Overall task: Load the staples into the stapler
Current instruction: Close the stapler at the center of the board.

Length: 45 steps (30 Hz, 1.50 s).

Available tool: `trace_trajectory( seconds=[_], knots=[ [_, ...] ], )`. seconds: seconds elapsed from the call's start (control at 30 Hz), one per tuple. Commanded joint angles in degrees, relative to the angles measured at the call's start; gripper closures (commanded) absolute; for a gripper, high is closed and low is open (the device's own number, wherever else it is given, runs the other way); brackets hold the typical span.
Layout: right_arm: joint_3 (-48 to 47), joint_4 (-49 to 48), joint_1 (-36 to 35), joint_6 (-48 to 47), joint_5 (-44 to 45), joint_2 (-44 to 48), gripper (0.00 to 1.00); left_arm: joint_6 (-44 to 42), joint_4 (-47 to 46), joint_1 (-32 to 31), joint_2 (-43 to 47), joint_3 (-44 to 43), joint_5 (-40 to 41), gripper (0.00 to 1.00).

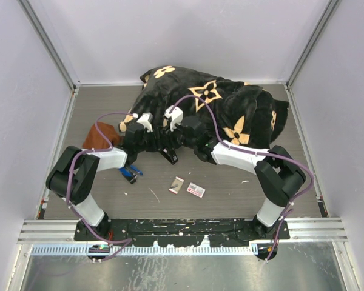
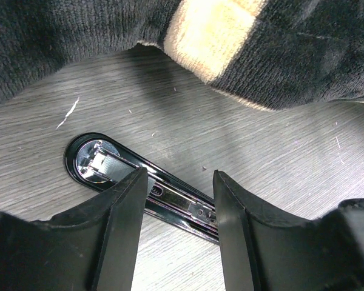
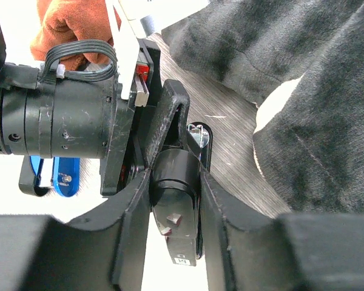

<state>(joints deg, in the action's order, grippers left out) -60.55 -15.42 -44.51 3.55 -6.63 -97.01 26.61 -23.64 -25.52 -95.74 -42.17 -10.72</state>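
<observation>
A black stapler (image 1: pixel 170 156) lies open on the table between my two grippers. In the left wrist view its chrome magazine rail (image 2: pixel 170 197) runs slantwise under my left gripper (image 2: pixel 179 182), which is open, one finger on each side of the rail. My right gripper (image 3: pixel 175 188) is shut on the stapler's raised black top arm (image 3: pixel 176 209). In the top view both grippers meet over the stapler, left (image 1: pixel 156 140) and right (image 1: pixel 181 134). The staples box (image 1: pixel 196 190), white with a red label, lies nearer the arm bases, with its greyish inner piece (image 1: pixel 176 185) beside it.
A black blanket with tan flower marks (image 1: pixel 218 112) is heaped at the back, close behind the grippers. An orange cloth (image 1: pixel 99 138) lies at the left. A blue stapler (image 1: pixel 131 173) lies by the left arm. White walls stand on three sides.
</observation>
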Motion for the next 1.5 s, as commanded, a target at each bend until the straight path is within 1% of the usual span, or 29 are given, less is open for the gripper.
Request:
trace_trajectory(
  seconds=[0.0,0.07,0.13,0.33,0.5,0.63,0.87,1.0,1.13,1.47],
  knots=[
    [-2.51,-2.87,-0.22,-1.69,0.7,-0.31,0.7,-0.72,4.07,-0.42,1.8,1.7,0.3,0.49],
    [-2.32,-1.56,-0.2,-2.91,0.98,0.2,0.74,-0.68,4.04,-0.41,3.2,2.48,1.38,0.48],
    [-2.13,0.03,-0.16,-4.26,1.6,1.13,0.78,-0.59,4.34,-0.42,5.02,3.31,2.49,0.44],
    [-1.55,5.56,-0.19,-7.31,2.98,3.95,0.83,-1.9,6.62,-0.47,10.21,3.71,1.91,0.36],
    [-0.26,7.73,-0.06,-7.59,3.84,5.69,0.86,-2.44,8.51,-0.42,12.17,4.16,2.9,0.35],
    [0.38,8.95,-0.06,-7.15,4.0,7.0,0.86,-2.17,10.11,-0.43,14.46,5.63,5.61,0.36],
    [-0.54,11.79,-0.05,-7.36,4.16,6.79,0.87,-1.57,12.48,-0.43,21.28,7.92,9.12,0.35],
    [-2.29,14.2,-0.11,-7.35,4.11,4.53,0.87,-1.6,14.86,-0.12,24.88,9.01,11.84,0.33],
    [-4.87,16.58,-0.12,-7.5,2.74,0.87,0.87,-1.11,16.94,0.45,26.93,10.01,12.02,0.29],
    [-9.53,17.71,-0.73,-8.62,-0.66,-7.56,0.76,2.4,21.66,1.02,36.17,13.59,13.14,0.25]
  ],
)
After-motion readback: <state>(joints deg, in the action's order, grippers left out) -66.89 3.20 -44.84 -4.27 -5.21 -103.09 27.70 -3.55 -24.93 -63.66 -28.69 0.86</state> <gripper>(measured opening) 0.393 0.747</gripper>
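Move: Pinched in the right fingers is the black stapler's raised upper arm; its base lies roughly straight below that hand, about 9 cm down and perhaps 1 cm back. The open staple pack is some 13 cm back and 4 cm right of the right hand, the staple box 15 cm back and 10 cm right. The left fingers straddle the base, its middle about 2 cm below them; the blue stapler sits about 12 cm left and 9 cm back of the left hand. Keeping its pinch on the black stapler's upper arm, the right hand brings it down about 6 cm towards the base, first down and some 4 cm to the right, then more steeply down with a partial swing back left, the fingers tipping about 20 degrees further down. The left hand opens wider, comes free of the base and draws off some 11 cm back and left towards the blue stapler, rising about 4 cm. ##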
